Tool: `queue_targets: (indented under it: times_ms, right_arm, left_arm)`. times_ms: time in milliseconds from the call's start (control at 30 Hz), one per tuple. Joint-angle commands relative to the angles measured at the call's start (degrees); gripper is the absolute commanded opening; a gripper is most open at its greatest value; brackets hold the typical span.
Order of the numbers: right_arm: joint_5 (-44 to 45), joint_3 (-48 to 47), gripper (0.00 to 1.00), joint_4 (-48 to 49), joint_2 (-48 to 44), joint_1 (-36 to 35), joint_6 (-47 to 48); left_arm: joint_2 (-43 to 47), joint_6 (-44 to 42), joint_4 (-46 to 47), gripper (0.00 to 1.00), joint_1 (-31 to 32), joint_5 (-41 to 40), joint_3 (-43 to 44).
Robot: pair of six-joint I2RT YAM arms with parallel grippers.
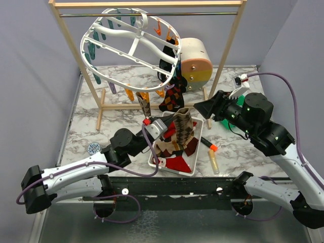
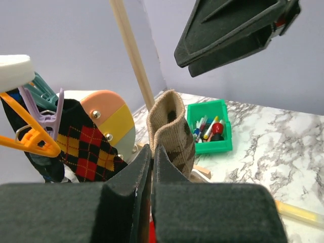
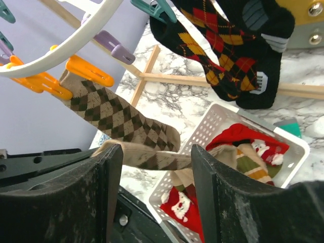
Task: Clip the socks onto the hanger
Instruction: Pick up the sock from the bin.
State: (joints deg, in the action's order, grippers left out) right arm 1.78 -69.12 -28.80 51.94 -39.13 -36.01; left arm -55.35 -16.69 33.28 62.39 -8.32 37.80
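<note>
The white oval hanger [image 1: 132, 44] hangs tilted from the rack rod, with coloured clips round its rim. A black argyle sock [image 3: 228, 55] and a tan argyle sock [image 3: 111, 114] hang from its clips; the tan one is on an orange clip [image 3: 88, 71]. My left gripper [image 2: 152, 152] is shut on another tan argyle sock [image 2: 169, 129] and holds it upright over the white basket [image 1: 158, 163]. That basket holds red and striped socks [image 3: 238, 136]. My right gripper [image 3: 157, 152] stands open just right of the held sock's top, its fingers both short of it and apart from it.
The wooden frame rack [image 1: 229, 48] spans the back of the marble table. A round wooden block with yellow and orange bands [image 1: 195, 63] sits behind the hanging socks. A green bin of pens [image 2: 210, 129] stands at the right. A marker [image 1: 208, 144] and a yellow tube [image 1: 214, 162] lie beside the basket.
</note>
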Motion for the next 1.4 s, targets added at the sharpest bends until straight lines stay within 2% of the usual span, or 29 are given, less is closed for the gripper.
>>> queue_targets:
  times_ms: [0, 267, 467, 667, 900, 1133, 1367]
  right_arm:
    - [-1.36, -2.16, 0.62, -3.21, -0.97, 0.07, 7.68]
    - [-6.65, -0.13, 0.65, 5.53, -2.48, 0.05, 13.17]
    - [-17.32, 2.65, 0.65, 14.05, -0.68, 0.11, 15.35]
    - [-19.46, 3.43, 0.65, 18.92, 1.78, 0.1, 15.49]
    - [-12.4, 2.72, 0.62, 19.5, 4.47, 0.07, 13.4]
    - [-9.03, 5.4, 0.63, 26.63, 4.38, 0.11, 11.95]
    - [-11.75, 3.84, 0.61, 28.29, 7.95, -0.04, 10.96]
  left_arm:
    - [6.0, -0.34, -7.7, 0.0, 0.36, 5.21, 0.22]
    - [13.18, 0.89, -30.95, 0.0, 0.36, 7.75, 9.6]
    - [17.34, 0.25, -38.91, 0.0, 0.36, 3.12, 11.09]
    - [19.16, 0.25, -39.62, 0.0, 0.36, -2.57, 9.28]
    - [17.78, 0.78, -36.2, 0.0, 0.36, -5.4, 8.35]
    - [16.86, 1.52, -34.19, 0.0, 0.36, -9.78, 8.0]
    - [16.3, 2.76, -30.96, 0.0, 0.36, -14.95, 6.87]
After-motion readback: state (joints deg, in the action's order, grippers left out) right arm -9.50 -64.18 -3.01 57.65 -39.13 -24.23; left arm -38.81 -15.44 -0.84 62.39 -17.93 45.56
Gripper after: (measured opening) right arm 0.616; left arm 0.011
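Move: The brown checked sock already hangs by its cuff from the shut left fingers. The free orange clip on the hanger's front rim lies roughly 7 cm ahead, 4 cm left and 4 cm above that hand. From the same hand, the clipped sock hangs about 6 cm ahead, 10 cm left and 3 cm lower. From the empty, open right hand, the free orange clip is some 5 cm ahead, 12 cm left and 2 cm up. The held sock is carried about 8 cm left in front of the hanger's rim, towards the clipped sock. The left hand keeps its pinch, backing off and rising 4 to 5 cm on the way, then sinking and coming most of the way forward again. The right hand, still open, rises and tips its fingers up some 20 degrees, then goes about 5 cm left and a little forward towards the free orange clip, touching nothing. ##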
